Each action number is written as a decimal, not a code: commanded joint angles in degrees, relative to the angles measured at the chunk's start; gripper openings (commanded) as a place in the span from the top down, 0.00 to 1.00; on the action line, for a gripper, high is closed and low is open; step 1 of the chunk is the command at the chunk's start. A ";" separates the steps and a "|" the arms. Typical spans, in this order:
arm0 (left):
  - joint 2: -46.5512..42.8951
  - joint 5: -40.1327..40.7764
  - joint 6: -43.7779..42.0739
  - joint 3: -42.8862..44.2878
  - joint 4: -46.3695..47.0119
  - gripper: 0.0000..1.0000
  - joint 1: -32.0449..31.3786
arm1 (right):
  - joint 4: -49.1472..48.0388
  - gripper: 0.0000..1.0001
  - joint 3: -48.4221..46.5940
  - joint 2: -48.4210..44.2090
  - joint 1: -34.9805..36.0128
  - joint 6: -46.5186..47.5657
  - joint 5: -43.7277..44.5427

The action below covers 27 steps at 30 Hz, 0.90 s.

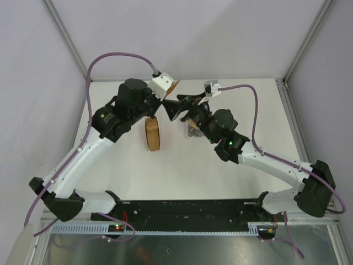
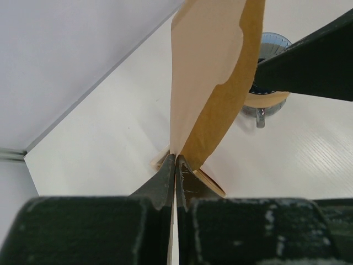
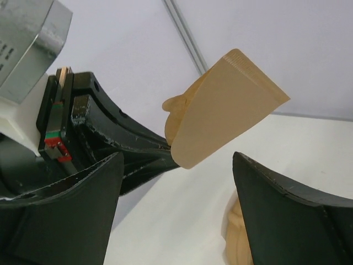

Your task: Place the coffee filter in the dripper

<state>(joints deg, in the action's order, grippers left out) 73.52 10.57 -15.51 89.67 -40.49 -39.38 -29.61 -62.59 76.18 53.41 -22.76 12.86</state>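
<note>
The coffee filter [image 2: 212, 72], a thin brown paper fan, stands up from my left gripper [image 2: 176, 158], which is shut on its lower tip. From above, the coffee filter [image 1: 175, 87] shows between the two wrists over the back of the table. My right gripper [image 3: 177, 160] is open, its fingers [image 3: 83, 204] apart on either side of the coffee filter's [image 3: 226, 110] lower corner and not touching it. The dripper [image 2: 271, 46], blue and ribbed in a tan ring, sits to the right of the filter. From above, the dripper [image 1: 192, 131] is mostly hidden under my right arm.
A thick upright stack of brown filters [image 1: 153, 134] stands on the table just in front of my left gripper, and its edge shows low in the right wrist view [image 3: 234, 237]. The enclosure's walls and metal posts [image 1: 66, 38] close in the back.
</note>
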 commanded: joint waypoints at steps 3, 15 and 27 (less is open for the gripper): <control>-0.19 0.05 -0.38 0.12 2.33 1.00 -0.17 | -6.08 0.18 0.16 2.39 -1.84 -6.10 1.54; -0.45 0.62 -0.84 0.81 2.30 1.00 -0.83 | -4.50 0.39 0.03 4.06 -4.68 -9.62 0.32; 0.52 4.91 -4.78 -0.26 2.25 1.00 -5.16 | -2.03 0.49 -3.80 8.82 -5.50 -11.02 2.16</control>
<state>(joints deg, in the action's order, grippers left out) 73.73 12.25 -17.58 89.67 -39.94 -43.27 -31.75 -63.66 83.77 48.18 -32.42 12.84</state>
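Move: The coffee filter, still pinched by the left gripper at its near lower edge, has its middle about 6 cm ahead of the open right gripper, 1 cm left and roughly level. From the right hand the dripper on the carafe is some 12 cm ahead, 9 cm right and 24 cm below; the brown holder is about 8 cm ahead, 9 cm left and 30 cm below. From the left hand the filter's middle is about 4 cm ahead, 3 cm right and slightly above. Bring the right gripper forward about 5 cm and down some 4 cm to the lower edge of the held filter, tipping it down slightly and narrowing the wide-open fingers to about half, so that one fingertip slides in between the two paper walls. Keep the left gripper shut on the filter, then ease it about 2 cm to the right and slightly back, towards the right fingers. ##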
